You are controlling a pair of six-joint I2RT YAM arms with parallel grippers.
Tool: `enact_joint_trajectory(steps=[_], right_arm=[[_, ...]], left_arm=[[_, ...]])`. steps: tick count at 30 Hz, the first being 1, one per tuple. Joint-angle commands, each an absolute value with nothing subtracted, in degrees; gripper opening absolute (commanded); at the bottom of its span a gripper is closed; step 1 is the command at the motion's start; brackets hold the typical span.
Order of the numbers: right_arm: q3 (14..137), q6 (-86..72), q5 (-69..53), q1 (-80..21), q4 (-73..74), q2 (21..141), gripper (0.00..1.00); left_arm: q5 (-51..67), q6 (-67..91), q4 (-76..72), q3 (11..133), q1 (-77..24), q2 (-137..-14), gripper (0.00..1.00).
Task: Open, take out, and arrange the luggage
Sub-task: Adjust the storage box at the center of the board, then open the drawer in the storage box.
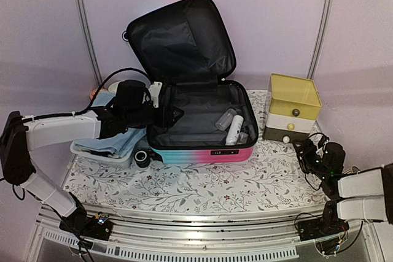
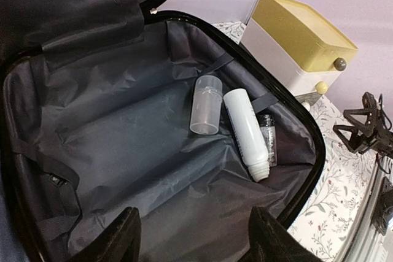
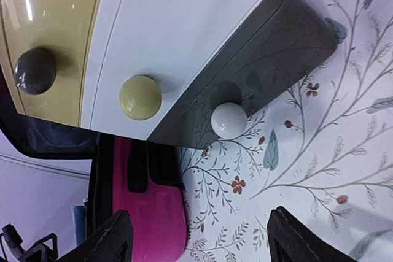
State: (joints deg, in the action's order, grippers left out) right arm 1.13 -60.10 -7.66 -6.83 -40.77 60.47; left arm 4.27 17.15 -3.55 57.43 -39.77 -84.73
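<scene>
The luggage [image 1: 202,153] lies open at the table's middle, its pink-to-turquoise shell facing me and the black-lined lid [image 1: 181,41] standing up behind. On the lining at the right end lie a clear plastic cup [image 2: 206,105], a white bottle [image 2: 247,133] and a small clear bottle [image 2: 268,139]. My left gripper [image 1: 175,116] hangs over the case's left rim, open, with only lining between its fingers [image 2: 196,237]. My right gripper [image 1: 307,154] stands open over the tablecloth to the right of the case, holding nothing [image 3: 199,237]; the pink shell [image 3: 156,207] shows at its left.
A small drawer box [image 1: 293,105] with a yellow top and three round knobs stands right of the case, just ahead of my right gripper [image 3: 184,29]. A white basket [image 1: 92,150] holding blue cloth sits behind my left arm. A small black round part [image 1: 142,159] lies by the case's front left corner.
</scene>
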Motion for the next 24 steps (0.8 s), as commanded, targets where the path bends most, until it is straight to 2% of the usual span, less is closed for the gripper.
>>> enact_joint_trajectory(steps=[1,6,8,24], right_arm=[[2.70,-64.93,-21.10,-3.04,-69.85,78.06,0.73],[1.97,-76.48,-22.31,-1.85,-102.79,104.35,0.60],[3.99,-79.20,-22.79,-1.50,-104.90,110.48,0.56],[9.23,-77.98,-14.00,-1.34,-104.85,115.83,0.55]], left_arm=[[5.01,17.05,-5.27,56.84,-40.52,-85.39,0.62],[4.49,17.01,-5.33,56.32,-40.60,-84.71,0.62],[4.08,16.81,-5.28,55.93,-40.65,-84.18,0.62],[4.30,16.85,-4.48,57.57,-40.65,-86.47,0.62]])
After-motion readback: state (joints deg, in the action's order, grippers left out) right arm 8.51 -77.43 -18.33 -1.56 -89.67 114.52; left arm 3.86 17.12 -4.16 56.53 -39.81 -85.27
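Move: The storage box's white bottom knob is about 9 cm ahead of the right hand, 3 cm left and 6 cm below. Its tan middle knob sits straight above that white one, roughly level with the hand; the dark top knob is about 7 cm above the hand, also 9 cm ahead and 3 cm left. The open suitcase's middle lies some 19 cm ahead and 36 cm left. From the left hand, the white knob is about 43 cm right, 3 cm ahead and 19 cm below. Towards the white bottom knob of the storage box the right hand first drops about 5 cm while easing forward, then runs level and forward, some 5 cm forward in all. The hand rolls about 20 degrees, its left side rising, as the fingers narrow partway but stay open, stopping short of the knob, with no contact seen. ##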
